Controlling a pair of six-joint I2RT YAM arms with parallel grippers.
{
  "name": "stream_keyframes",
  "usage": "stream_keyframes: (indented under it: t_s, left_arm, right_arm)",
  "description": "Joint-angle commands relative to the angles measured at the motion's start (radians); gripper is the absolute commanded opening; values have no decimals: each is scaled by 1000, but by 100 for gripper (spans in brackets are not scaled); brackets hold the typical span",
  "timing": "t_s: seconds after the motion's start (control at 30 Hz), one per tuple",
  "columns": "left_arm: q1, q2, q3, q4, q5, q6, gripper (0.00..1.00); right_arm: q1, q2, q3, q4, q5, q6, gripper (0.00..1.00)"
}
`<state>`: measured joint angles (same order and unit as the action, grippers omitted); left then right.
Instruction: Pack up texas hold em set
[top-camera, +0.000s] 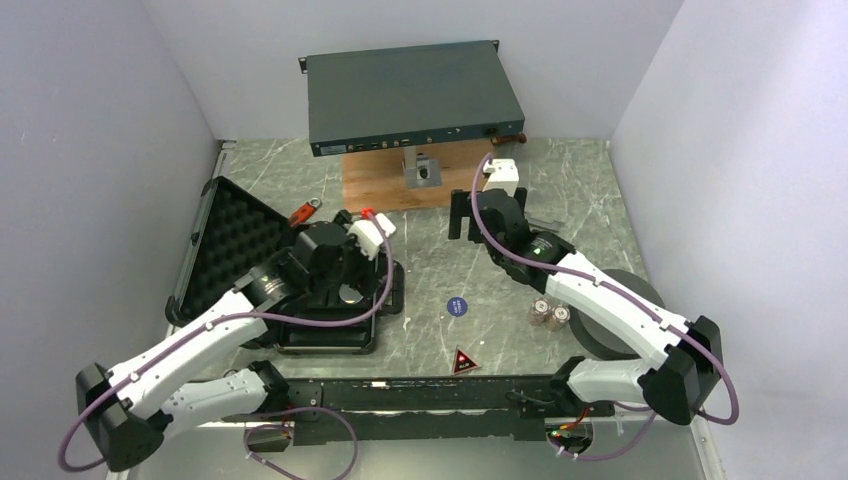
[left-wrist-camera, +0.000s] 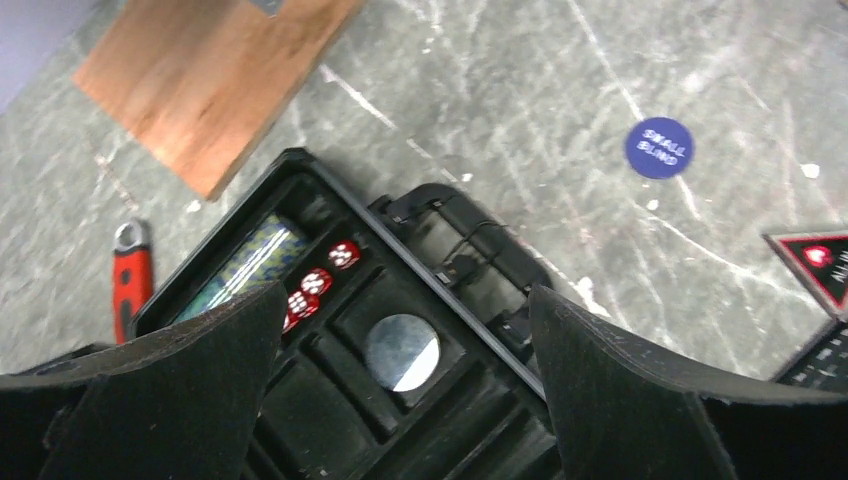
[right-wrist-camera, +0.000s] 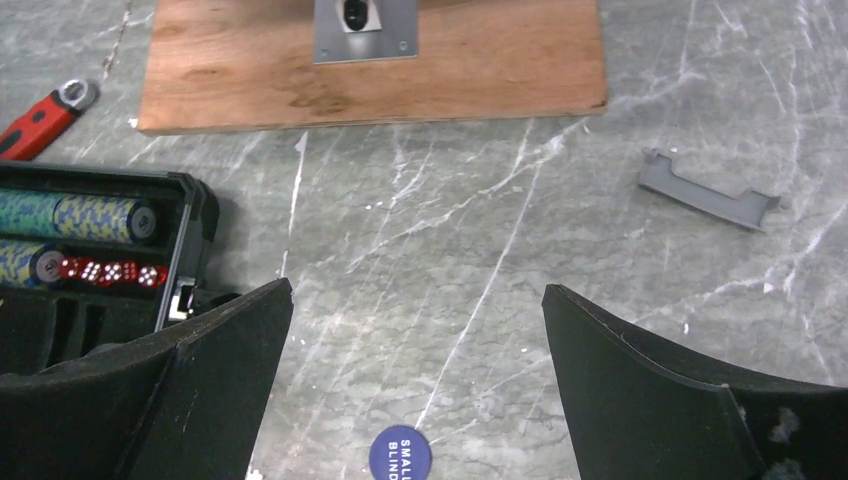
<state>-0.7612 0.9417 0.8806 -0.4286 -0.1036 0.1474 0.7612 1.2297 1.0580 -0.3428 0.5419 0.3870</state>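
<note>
The black case lies open at the left, its egg-crate foam lid (top-camera: 230, 245) flat and its tray (left-wrist-camera: 330, 420) under my left gripper (left-wrist-camera: 405, 300). That gripper (top-camera: 340, 285) hangs open above the tray with nothing in it. In the tray are chip stacks (right-wrist-camera: 95, 218), a row of red dice (left-wrist-camera: 320, 280) and a round disc (left-wrist-camera: 402, 352) in a square pocket. My right gripper (right-wrist-camera: 417, 295) is open over bare table, right of the case. The blue round disc (right-wrist-camera: 399, 455) lies just below it. A red triangle marker (top-camera: 463, 361) and two small glass shakers (top-camera: 549, 314) rest on the table.
A flat grey rack unit (top-camera: 415, 95) sits at the back above a wooden board (right-wrist-camera: 370, 60). A red-handled tool (left-wrist-camera: 132, 280) lies beside the case. A small grey bracket (right-wrist-camera: 708, 190) is on the table at right. A dark round disc (top-camera: 620, 310) lies under the right arm.
</note>
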Motion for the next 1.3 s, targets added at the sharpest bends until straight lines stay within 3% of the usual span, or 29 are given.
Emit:
stream_keyframes:
  t_s: [0.0, 0.17, 0.3, 0.57, 1.27]
  left_arm:
    - [-107, 74, 67, 7, -57, -49, 97]
    - [-215, 234, 72, 70, -151, -134, 97]
    - [-249, 391, 135, 80, -147, -250, 97]
    - [-303, 662, 274, 80, -142, -296, 96]
    - [-363, 902, 406, 93, -102, -394, 93]
  right_arm:
    - [-39, -24, -17, 2, 13, 34, 100]
    - [-91, -48, -31, -20, -2, 62, 100]
    - [-127, -75, -39, -30, -18, 82, 100]
    - [-161, -131, -54, -30, -24, 95, 100]
    - [-207, -176, -69, -26, -17, 128, 100]
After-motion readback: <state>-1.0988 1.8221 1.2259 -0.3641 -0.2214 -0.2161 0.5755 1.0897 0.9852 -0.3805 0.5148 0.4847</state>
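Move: The blue small blind button lies flat on the table about 18 cm to the right of my left hand, roughly level with it fore and aft, and some 21 cm below. The red triangle marker is about 10 cm nearer the base than the button and 2 cm farther right. The case handle sits some 12 cm to the left of the button and 3 cm farther out. From my right hand the button is about 8 cm back, 2 cm left and 22 cm down. I carry my open, empty left hand off the case and past its handle, some 17 cm to the right, sinking about 16 cm towards the small blind button; the last stretch is mostly descent. On the way I tip the fingers about 25 degrees steeper and keep them wide. My open right hand gives way about 7 cm to the right, turning slightly clockwise. ##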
